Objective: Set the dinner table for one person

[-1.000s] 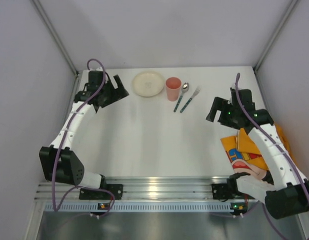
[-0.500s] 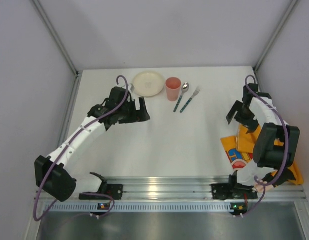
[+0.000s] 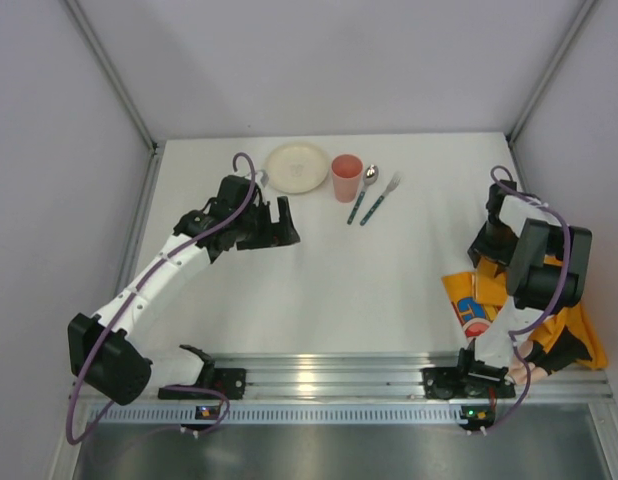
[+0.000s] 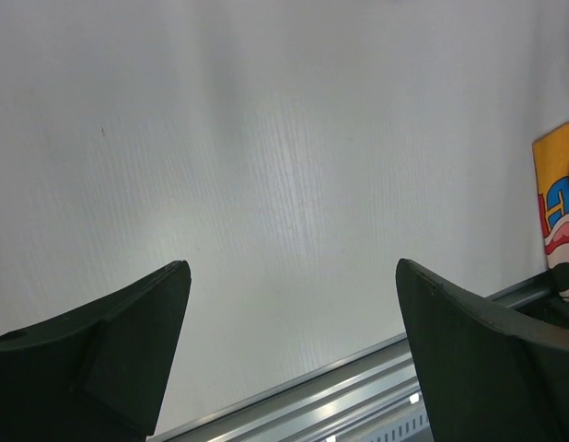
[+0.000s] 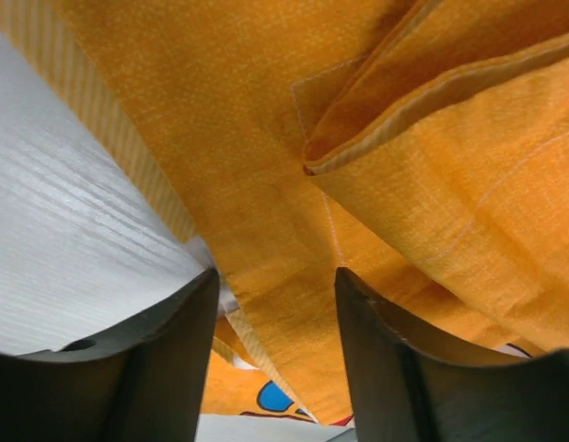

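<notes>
The dinner table [image 3: 339,285] is a plain white top. At its back stand a cream plate [image 3: 297,167] and a pink cup [image 3: 346,178], with a spoon [image 3: 363,195] and a fork [image 3: 381,198] beside them. A crumpled orange cartoon mat [image 3: 489,300] lies at the right front. My right gripper [image 3: 486,252] is down on it. In the right wrist view its jaws [image 5: 277,274] stand partly apart astride a fold of the mat [image 5: 404,184], over the table [image 5: 63,249]. My left gripper [image 3: 279,222] hovers wide open and empty over bare table [image 4: 266,138], its fingers spread [image 4: 294,267].
A ribbed aluminium rail [image 3: 319,380] runs along the near edge and also shows in the left wrist view as the rail [image 4: 358,396]. Grey walls close in the left, right and back. The mat's edge [image 4: 561,212] shows at the far right of the left wrist view.
The left arm swung from the back left corner toward the middle and then held still. The right arm came down onto the orange mat, and its jaws have narrowed around a fold.
</notes>
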You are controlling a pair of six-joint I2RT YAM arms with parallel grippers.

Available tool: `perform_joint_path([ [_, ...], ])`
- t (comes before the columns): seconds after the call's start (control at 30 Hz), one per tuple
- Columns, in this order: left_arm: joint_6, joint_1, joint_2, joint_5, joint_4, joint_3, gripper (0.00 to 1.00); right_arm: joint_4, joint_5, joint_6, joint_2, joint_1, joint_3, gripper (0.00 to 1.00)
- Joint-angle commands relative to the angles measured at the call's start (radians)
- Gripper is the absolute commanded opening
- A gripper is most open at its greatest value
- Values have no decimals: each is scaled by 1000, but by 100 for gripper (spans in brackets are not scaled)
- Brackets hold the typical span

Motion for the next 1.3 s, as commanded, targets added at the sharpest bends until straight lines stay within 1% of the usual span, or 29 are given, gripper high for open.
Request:
perform_joint_path([
  [0.0, -3, 1, -21, 9, -24, 4, 98, 64, -14, -4, 22, 5, -27, 51],
  [0.07, -1, 1, -24, 4, -30, -3, 98, 76, -16, -10, 23, 12, -37, 45],
  [0.1, -1, 3, -30, 3, -39, -6, 98, 82, -16, -12, 22, 18, -40, 34],
  [0.17, -4, 1, -36, -5, -38, -16, 98, 85, -19, -16, 23, 27, -44, 21],
  [0.2, -6, 1, -45, -3, -36, -19, 98, 85, -26, -21, 20, 42, -44, 8],
  [0.23, -8, 1, -45, -3, -33, -22, 98, 85, -29, -19, 17, 53, -46, 3],
  [0.27, -14, 1, -48, -3, -28, -32, 98, 84, -35, -21, 6, 65, -46, 0],
  [0.37, -23, 3, -54, 6, -8, -44, 98, 77, -51, -22, -26, 140, -44, 0],
  [0.4, -24, 0, -54, 7, -5, -45, 98, 71, -54, -16, -38, 178, -44, 0],
  [0.47, -29, 0, -54, 7, 5, -49, 98, 67, -81, 11, -82, 215, -50, 0],
  [0.5, -31, -3, -56, 6, 10, -50, 98, 65, -118, 23, -98, 270, -52, 0],
  [0.57, -32, -5, -64, 1, 25, -56, 98, 50, -153, 60, -139, 327, -38, 0],
  [0.6, -32, -7, -67, 3, 27, -58, 98, 39, -176, 77, -155, 391, -29, 0],
  [0.67, -32, -7, -70, -2, 28, -58, 98, 16, -206, 129, -204, 458, 2, 0],
  [0.7, -32, -8, -74, -5, 22, -58, 98, 5, -223, 155, -219, 522, 17, 0],
  [0.77, -31, -10, -87, -31, 16, -61, 98, -13, -249, 218, -253, 590, 67, 0],
  [0.8, -29, -10, -102, -43, 6, -59, 98, -21, -256, 241, -259, 657, 89, 0],
  [0.83, -28, -8, -110, -60, -2, -58, 98, -34, -259, 261, -262, 692, 138, 0],
  [0.87, -24, -8, -116, -97, -14, -47, 98, -39, -264, 299, -258, 729, 164, 0],
  [0.9, -24, -7, -128, -129, -33, -38, 98, -48, -267, 316, -248, 801, 192, 0],
  [0.93, -26, -8, -131, -154, -65, -27, 99, -53, -269, 332, -236, 838, 251, 0],
  [0.97, -26, -8, -137, -170, -85, -4, 99, -59, -272, 361, -203, 873, 285, 0],
  [1.0, -26, -7, -145, -199, -102, 8, 99, -65, -270, 373, -181, 934, 319, 0],
  [1.03, -26, -8, -149, -209, -134, 20, 99, -73, -267, 387, -161, 964, 383, 0],
  [1.1, -27, -7, -169, -239, -159, 53, 99, -73, -255, 413, -88, 1031, 449, 0],
  [1.13, -29, -7, -176, -243, -172, 59, 99, -73, -255, 424, -60, 1048, 513, 0],
  [1.2, -27, -7, -200, -250, -186, 76, 99, -74, -258, 433, 30, 1085, 580, 0],
  [1.27, -27, -7, -218, -253, -206, 86, 99, -76, -264, 447, 119, 1107, 708, 0],
])
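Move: Between the right hand's half-closed fingers, about 1 cm below its hand point, lies the folded left edge of the orange cloth. The cloth's crumpled bulk is some 16 cm back and 11 cm to the right. From this hand the fork is about 22 cm ahead and 25 cm left, and the spoon about 23 cm ahead and 31 cm left. From the left hand, that cloth edge is roughly 52 cm to the right, level fore and aft, some 18 cm lower. Shutting its fingers the rest of the way on the cloth's edge, the right hand drags it left, at first low over the table, then climbing about 16 cm in a fast sweep of some 45 cm towards the left hand, turning about 40 degrees counter-clockwise and keeping its pinch. The open left hand eases slightly back and down, then shifts left about 5 cm while rising. ##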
